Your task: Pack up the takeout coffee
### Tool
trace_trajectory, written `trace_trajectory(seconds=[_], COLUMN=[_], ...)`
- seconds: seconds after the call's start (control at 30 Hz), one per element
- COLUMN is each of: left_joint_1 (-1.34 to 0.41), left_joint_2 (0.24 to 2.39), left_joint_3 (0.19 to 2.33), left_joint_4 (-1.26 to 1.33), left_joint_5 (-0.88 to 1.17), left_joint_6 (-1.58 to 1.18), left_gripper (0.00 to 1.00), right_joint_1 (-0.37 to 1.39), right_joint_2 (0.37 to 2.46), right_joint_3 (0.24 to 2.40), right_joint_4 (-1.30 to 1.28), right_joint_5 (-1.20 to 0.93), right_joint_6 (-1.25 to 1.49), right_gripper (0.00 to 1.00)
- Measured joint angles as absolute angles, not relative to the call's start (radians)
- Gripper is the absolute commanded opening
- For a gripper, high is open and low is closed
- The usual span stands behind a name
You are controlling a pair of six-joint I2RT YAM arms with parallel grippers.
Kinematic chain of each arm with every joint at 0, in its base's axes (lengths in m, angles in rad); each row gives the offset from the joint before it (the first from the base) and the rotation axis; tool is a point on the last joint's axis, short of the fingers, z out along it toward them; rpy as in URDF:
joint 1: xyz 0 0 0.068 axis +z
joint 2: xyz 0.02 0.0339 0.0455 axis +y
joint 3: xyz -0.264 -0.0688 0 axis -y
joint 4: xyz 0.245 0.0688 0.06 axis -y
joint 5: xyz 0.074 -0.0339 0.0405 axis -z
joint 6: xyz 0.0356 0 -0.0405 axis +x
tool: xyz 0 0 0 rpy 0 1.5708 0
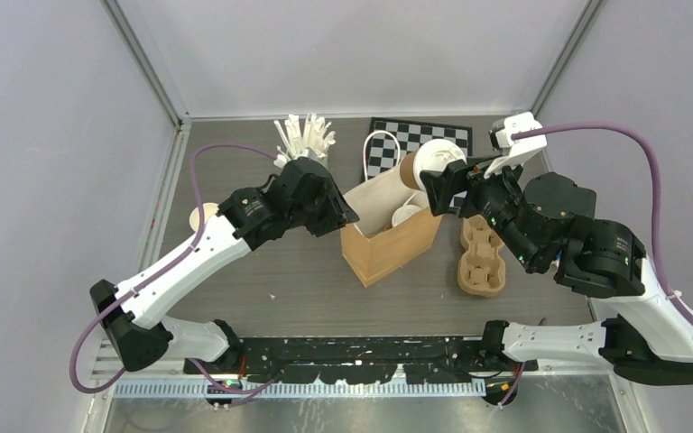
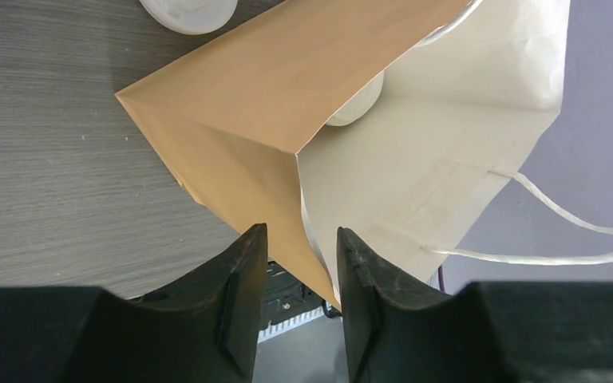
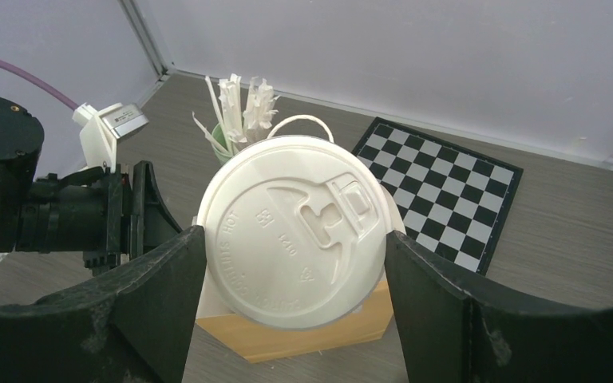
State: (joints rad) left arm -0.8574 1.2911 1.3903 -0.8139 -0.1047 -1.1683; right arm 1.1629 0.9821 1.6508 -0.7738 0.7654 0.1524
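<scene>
My right gripper (image 1: 435, 187) is shut on a tan paper cup with a white lid (image 1: 426, 162). It holds the cup tilted above the open brown paper bag (image 1: 395, 242). In the right wrist view the lid (image 3: 295, 207) fills the gap between the fingers (image 3: 168, 279). A second lidded cup (image 1: 406, 215) lies inside the bag and also shows in the left wrist view (image 2: 357, 104). My left gripper (image 1: 346, 217) is at the bag's left rim. In the left wrist view it (image 2: 301, 239) is slightly open and straddles the bag's edge (image 2: 307, 199).
A brown pulp cup tray (image 1: 482, 259) lies right of the bag, under the right arm. A can of white sticks (image 1: 305, 137) and a checkerboard mat (image 1: 412, 137) are at the back. A small cream round thing (image 1: 202, 216) sits by the left arm.
</scene>
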Motion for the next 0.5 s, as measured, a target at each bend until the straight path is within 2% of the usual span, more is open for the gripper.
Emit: trace_trajectory(seconds=[0.2, 0.5], left_joint_1=[-0.857, -0.784], left_joint_2=[1.300, 1.289], left_joint_3=[1.391, 1.411], left_joint_4=[-0.812, -0.818], left_joint_5=[-0.104, -0.009], left_joint_6=[-1.132, -0.999], left_gripper=[0.02, 0.00], right_joint_1=[1.163, 1.163], right_joint_2=[0.982, 1.007], right_joint_3=[1.650, 1.660], right_joint_4=[-0.796, -0.815], right_joint_5=[0.765, 0.762], right_joint_6=[0.152, 0.127], right_gripper=[0.82, 0.82])
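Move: The paper bag's near-left rim already runs between the left fingertips, within about 1 cm; the straw cup is some 17 cm ahead of that hand, 11 cm left and 16 cm below. The right hand holds a lidded cup high up, with the bag's opening about 6 cm ahead, 5 cm left and 18 cm below. The lidded cup inside the bag lies some 11 cm right of the left hand, 1 cm ahead and 12 cm below. The left fingers shut on the bag's rim, then draw it about 1 cm left while turning slightly clockwise. ##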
